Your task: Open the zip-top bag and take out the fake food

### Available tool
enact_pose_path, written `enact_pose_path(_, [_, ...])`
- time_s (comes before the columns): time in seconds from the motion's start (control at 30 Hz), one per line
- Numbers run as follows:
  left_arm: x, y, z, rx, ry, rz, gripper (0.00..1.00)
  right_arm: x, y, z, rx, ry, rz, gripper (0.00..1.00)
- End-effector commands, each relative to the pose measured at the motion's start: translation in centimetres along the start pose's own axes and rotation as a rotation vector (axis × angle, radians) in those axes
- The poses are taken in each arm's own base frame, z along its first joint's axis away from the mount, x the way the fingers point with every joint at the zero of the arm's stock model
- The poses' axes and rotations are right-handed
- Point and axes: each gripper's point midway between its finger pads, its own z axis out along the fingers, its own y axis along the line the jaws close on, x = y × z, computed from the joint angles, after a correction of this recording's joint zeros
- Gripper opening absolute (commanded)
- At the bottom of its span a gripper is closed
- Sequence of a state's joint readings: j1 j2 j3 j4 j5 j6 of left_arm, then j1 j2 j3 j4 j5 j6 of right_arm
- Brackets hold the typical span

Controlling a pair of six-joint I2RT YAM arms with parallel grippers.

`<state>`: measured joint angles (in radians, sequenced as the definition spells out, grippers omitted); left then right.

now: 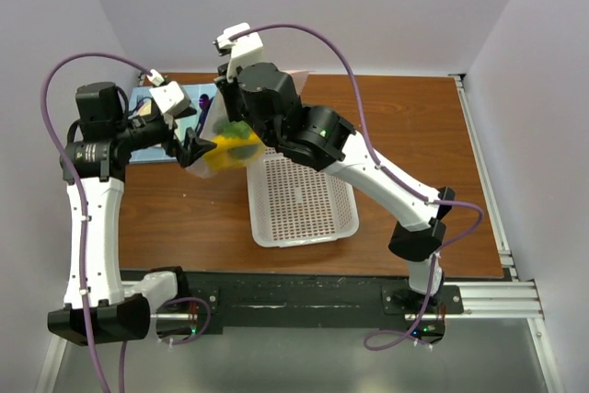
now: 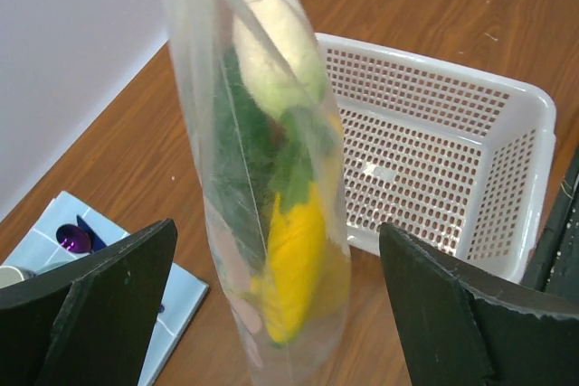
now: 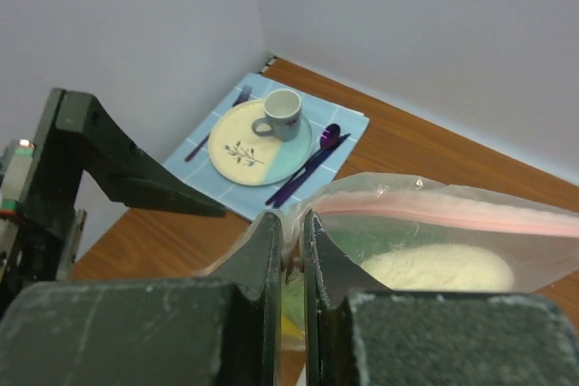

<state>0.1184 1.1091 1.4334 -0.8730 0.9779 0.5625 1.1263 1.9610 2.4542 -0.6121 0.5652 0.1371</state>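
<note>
The zip-top bag (image 1: 227, 146) hangs upright above the table, left of the basket. My right gripper (image 1: 224, 108) is shut on its top edge; the right wrist view shows the jaws (image 3: 289, 223) pinching the plastic beside the pinkish zipper strip (image 3: 452, 211). The fake food shows through the bag (image 2: 262, 178): a cream-white piece (image 2: 276, 51) on top, green leaves (image 2: 244, 178) and a yellow piece (image 2: 294, 259) below. My left gripper (image 2: 276, 237) is open, its fingers on either side of the bag's lower part without touching it.
A white mesh basket (image 1: 304, 238) sits on the table under the right arm and shows behind the bag (image 2: 425, 56). A blue placemat (image 3: 204, 160) with a plate, a cup and purple cutlery lies at the back left corner (image 1: 147, 149).
</note>
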Motion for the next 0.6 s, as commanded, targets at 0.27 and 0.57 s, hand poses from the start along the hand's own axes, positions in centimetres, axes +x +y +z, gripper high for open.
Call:
enact_pose_path(0.27, [-5.3, -2.3, -2.4, -0.001, -0.141, 0.087, 1.00, -4.4, 5.1, -1.6, -0.153, -0.134, 0.099, 0.00])
enact_pose_path(0.57, [-6.4, -1.9, -2.6, -0.044, -0.181, 0.067, 0.92, -3.6, 5.8, -1.2, -0.158, -0.121, 0.100, 0.00])
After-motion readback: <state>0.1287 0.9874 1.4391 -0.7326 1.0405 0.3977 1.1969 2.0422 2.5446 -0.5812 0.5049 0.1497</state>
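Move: Just by the right fingertips, the bag's pinched top edge sits about 5 cm ahead of the left hand, 8 cm to its right and 9 cm higher. The yellow squash inside hangs level with the left hand, some 8 cm right and 8 cm lower. The basket is 21 cm right, level fore and aft; the plate is 16 cm ahead and 13 cm left, both some 32 cm below. From the right hand, the left gripper is 5 cm back, 8 cm left, 9 cm down. Rising about 5 cm and drawing back some 3 cm, the left hand tips slightly upward and brings its still-open fingers up around the bag's top edge beside the right fingertips. The right hand keeps its pinch and carries the bag about 5 cm left and 3 cm back towards the left gripper, lifting a little, sinking again, then stopping. ##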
